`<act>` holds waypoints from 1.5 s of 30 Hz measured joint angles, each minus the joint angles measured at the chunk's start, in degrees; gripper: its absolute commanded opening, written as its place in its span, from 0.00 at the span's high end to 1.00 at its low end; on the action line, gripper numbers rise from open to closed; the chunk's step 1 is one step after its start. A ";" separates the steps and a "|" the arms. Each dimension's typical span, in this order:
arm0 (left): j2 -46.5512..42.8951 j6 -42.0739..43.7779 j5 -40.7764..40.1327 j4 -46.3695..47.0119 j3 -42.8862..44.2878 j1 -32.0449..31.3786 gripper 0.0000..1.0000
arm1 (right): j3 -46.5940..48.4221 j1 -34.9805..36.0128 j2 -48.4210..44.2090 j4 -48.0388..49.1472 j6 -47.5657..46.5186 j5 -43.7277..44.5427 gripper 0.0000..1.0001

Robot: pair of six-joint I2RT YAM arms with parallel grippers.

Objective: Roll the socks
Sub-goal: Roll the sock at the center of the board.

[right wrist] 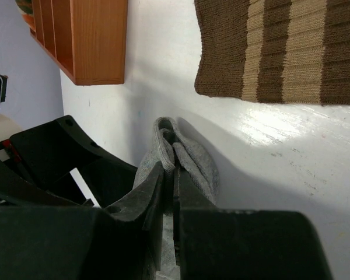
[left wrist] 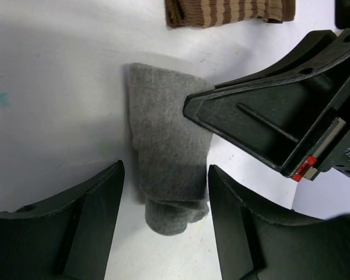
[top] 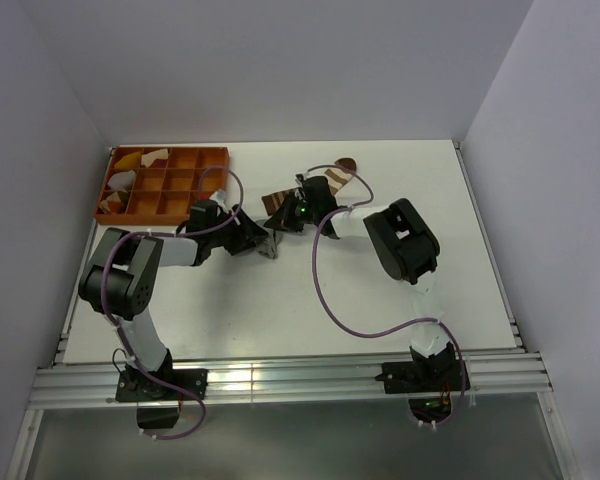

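Observation:
The grey sock (left wrist: pixel 169 151) lies on the white table, its near end folded into a small roll. My left gripper (left wrist: pixel 166 170) is open and straddles that rolled end; the right finger is at the sock's edge and a gap shows on the left side. My right gripper (right wrist: pixel 170 166) is shut on an upturned edge of the grey sock (right wrist: pixel 189 154). Its black body (left wrist: pixel 280 116) reaches over the sock from the right. The brown striped sock (right wrist: pixel 280 49) lies flat just beyond, and also shows at the top of the left wrist view (left wrist: pixel 230 11). Both grippers meet mid-table (top: pixel 275 235).
An orange wooden compartment tray (top: pixel 185 158) stands at the back left and holds yellow and white cloth pieces (top: pixel 130 162). Its corner (right wrist: pixel 96 41) is close to the left of the brown sock. A purple cable (top: pixel 330 300) loops over the table by the right arm.

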 measured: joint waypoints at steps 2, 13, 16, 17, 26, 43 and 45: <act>0.68 -0.31 0.79 1.40 0.02 -0.07 0.37 | -0.37 0.00 -0.04 0.46 0.24 -0.02 1.00; 3.80 -1.60 1.75 4.04 0.87 -1.66 0.69 | -1.90 0.00 -0.48 2.38 0.83 0.02 1.00; 3.93 -1.57 1.46 3.19 1.27 -1.88 0.89 | -2.23 0.00 -0.70 2.51 0.79 0.20 0.93; 3.93 -1.36 1.29 2.34 1.66 -1.95 0.93 | -2.32 0.00 -0.79 2.54 0.79 0.26 0.89; 3.98 5.57 -5.29 -19.39 13.31 -4.52 1.00 | -4.87 0.00 -4.55 -0.50 -2.23 3.65 0.49; 9.88 18.05 -32.06 -47.34 33.97 -16.92 1.00 | -7.32 0.07 -12.81 -10.40 -5.22 10.75 0.48; 9.88 18.58 -33.40 -47.91 34.07 -17.57 1.00 | -7.32 0.07 -12.44 -10.36 -5.01 10.01 0.48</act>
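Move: The grey sock stands bunched about 3 cm to the right of the open left fingers, roughly 1 cm farther out and a little lower. Its folded top is still pinched in the right fingers, the bundle's middle about 3 cm back from that hand and straight below in line. The brown striped sock lies some 9 cm farther out than the right hand and 8 cm to its right; the wooden tray's middle is about 13 cm ahead of the left hand and 21 cm to its left. The left fingers close on the grey sock after easing about 2 cm right and slightly down, and keep their pinch while the wrist swings some 45 degrees to point far more steeply down, with another centimetre to the right. Once that grip is on, the right fingers open, let go of the folded top and back off about 4 cm to the right and 2 cm back, rising 3 cm before dipping slightly. ##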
